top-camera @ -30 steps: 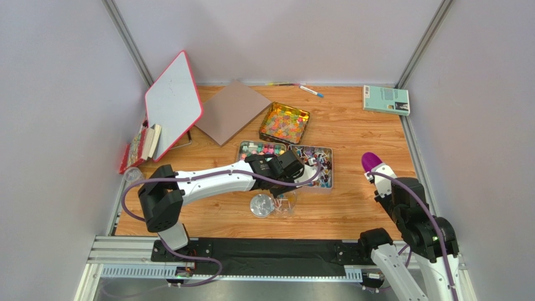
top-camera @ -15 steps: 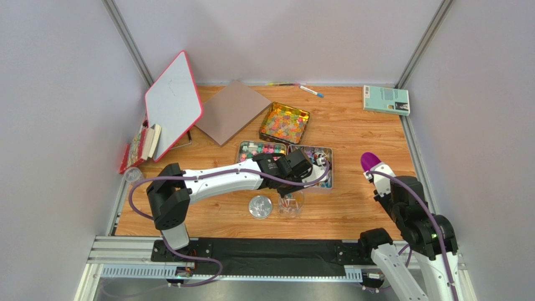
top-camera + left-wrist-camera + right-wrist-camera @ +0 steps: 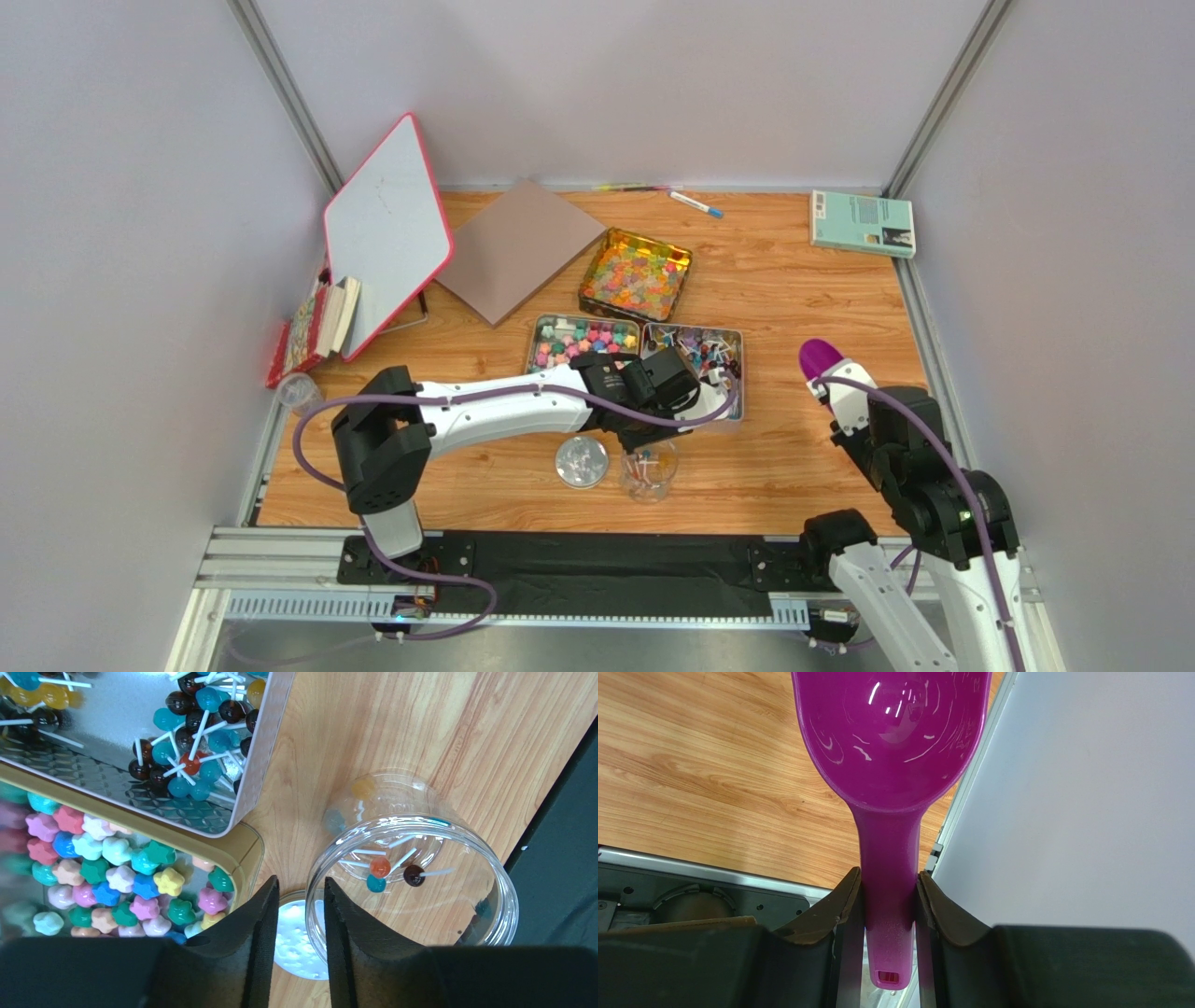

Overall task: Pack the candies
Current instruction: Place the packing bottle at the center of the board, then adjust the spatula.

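The candies fill three tins: star-shaped pastel ones (image 3: 105,875) (image 3: 586,340), lollipops (image 3: 189,749) (image 3: 697,350) in a silver tin, and mixed bright ones in a gold tin (image 3: 636,275). A clear jar (image 3: 414,875) (image 3: 648,469) stands upright near the front edge with a few lollipops (image 3: 380,867) in it. My left gripper (image 3: 302,906) (image 3: 643,434) is open, its jaws astride the jar's left rim. The jar's lid (image 3: 300,934) (image 3: 582,459) lies beside it. At the right, my right gripper (image 3: 889,882) (image 3: 842,399) is shut on the handle of an empty purple scoop (image 3: 892,742) (image 3: 817,360).
A whiteboard (image 3: 386,231) leans at the back left beside a brown card sheet (image 3: 516,245). Books (image 3: 316,325) lie at the left edge, with a small clear cup (image 3: 295,389) near them. A teal book (image 3: 861,221) and pens (image 3: 694,205) lie at the back.
My left gripper carried the jar a little right and toward the near edge, stood it upright, and its jaws have parted. The right arm with the scoop barely shifted.
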Available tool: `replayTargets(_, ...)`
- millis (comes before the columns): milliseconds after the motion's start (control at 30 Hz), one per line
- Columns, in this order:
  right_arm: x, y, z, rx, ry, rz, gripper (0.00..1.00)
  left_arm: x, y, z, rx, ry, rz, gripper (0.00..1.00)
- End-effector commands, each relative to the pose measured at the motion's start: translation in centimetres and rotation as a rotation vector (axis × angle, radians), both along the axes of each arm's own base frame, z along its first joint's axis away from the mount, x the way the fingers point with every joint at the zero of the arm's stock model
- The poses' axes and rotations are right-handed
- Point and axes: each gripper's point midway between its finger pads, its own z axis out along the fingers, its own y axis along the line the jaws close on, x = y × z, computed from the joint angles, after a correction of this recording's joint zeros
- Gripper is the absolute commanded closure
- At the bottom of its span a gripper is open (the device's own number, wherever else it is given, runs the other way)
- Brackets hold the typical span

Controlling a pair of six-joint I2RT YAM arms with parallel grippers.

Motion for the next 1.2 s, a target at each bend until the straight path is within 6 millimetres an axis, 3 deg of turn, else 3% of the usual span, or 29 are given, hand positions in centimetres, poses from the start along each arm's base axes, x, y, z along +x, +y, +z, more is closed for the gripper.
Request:
replayTargets(0,2.0,0.7,2.5,0.019,-0.081,0.036,1.0,0.5,-0.9,1.7,-0.039,-0.025,0.01,0.61)
replayTargets(33,2.0,1.0,2.6,0.027,-0.08,0.054,1.0,0.6,-1.0,2.5,-0.053,-0.038,0.005,0.6)
replayTargets(133,2.4,1.9,3.9,0.04,-0.091,0.119,1.0,2.0,-1.1,7.8,-0.135,-0.154,0.008,0.57)
replayTargets(200,2.7,2.8,4.4,0.057,-0.078,0.18,1.0,3.5,-1.2,13.0,-0.242,-0.251,0.025,0.54)
replayTargets(300,3.1,4.8,5.4,0.123,-0.072,0.281,1.0,6.6,0.0,18.8,-0.376,-0.346,0.099,0.46)
replayTargets(333,3.0,6.3,5.3,0.174,-0.055,0.353,1.0,7.0,0.1,19.7,-0.424,-0.326,0.124,0.44)
replayTargets(400,3.2,7.5,5.7,0.211,-0.051,0.407,1.0,8.8,1.2,22.0,-0.517,-0.267,0.174,0.42)
replayTargets(433,3.4,8.3,5.6,0.236,-0.04,0.44,1.0,7.6,0.4,22.5,-0.592,-0.138,0.139,0.42)
replayTargets(467,3.6,8.6,5.7,0.246,-0.04,0.453,1.0,9.0,1.3,22.6,-0.617,-0.084,0.183,0.42)
replayTargets(500,3.9,8.9,5.8,0.255,-0.043,0.462,1.0,8.8,1.4,23.4,-0.653,-0.023,0.181,0.42)
replayTargets(533,4.3,9.2,5.7,0.266,-0.03,0.467,1.0,6.9,0.7,24.2,-0.72,0.124,0.114,0.42)
replayTargets(600,4.9,9.4,5.9,0.268,-0.04,0.468,1.0,7.2,1.2,24.4,-0.765,0.244,0.162,0.42)
replayTargets(833,6.2,10.8,7.7,0.293,-0.069,0.532,1.0,1.9,-0.7,24.4,-0.848,0.596,-0.059,0.47)
replayTargets(1167,7.4,11.7,7.2,0.196,-0.024,0.644,1.0,3.1,-2.8,25.4,-0.907,0.669,-0.059,0.45)
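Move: The packing bottle stands with its near-left rim between the left fingers, its middle about 3 cm back, 3 cm right and 5 cm below the left hand. From that hand the lollipop box is some 11 cm ahead and 10 cm right, the star-candy box 11 cm ahead and 7 cm left, both about 7 cm lower; the silver lid is 2 cm back, 7 cm left, 9 cm down. From the right hand, holding the purple scoop, the lollipop box lies roughly 17 cm ahead, 24 cm left, 17 cm below; the bottle 3 cm ahead, 31 cm left, 14 cm below. The bottle's rim is left behind as the left fingers open wider and rise about 25 cm, sweeping forward towards the boxes, then draw most of the way back and sink slightly while swinging up to point right. The scoop, still gripped in the right hand, travels some 11 cm left, with less forward and up, towards the lollipop box, turning about 30 degrees counter-clockwise. ##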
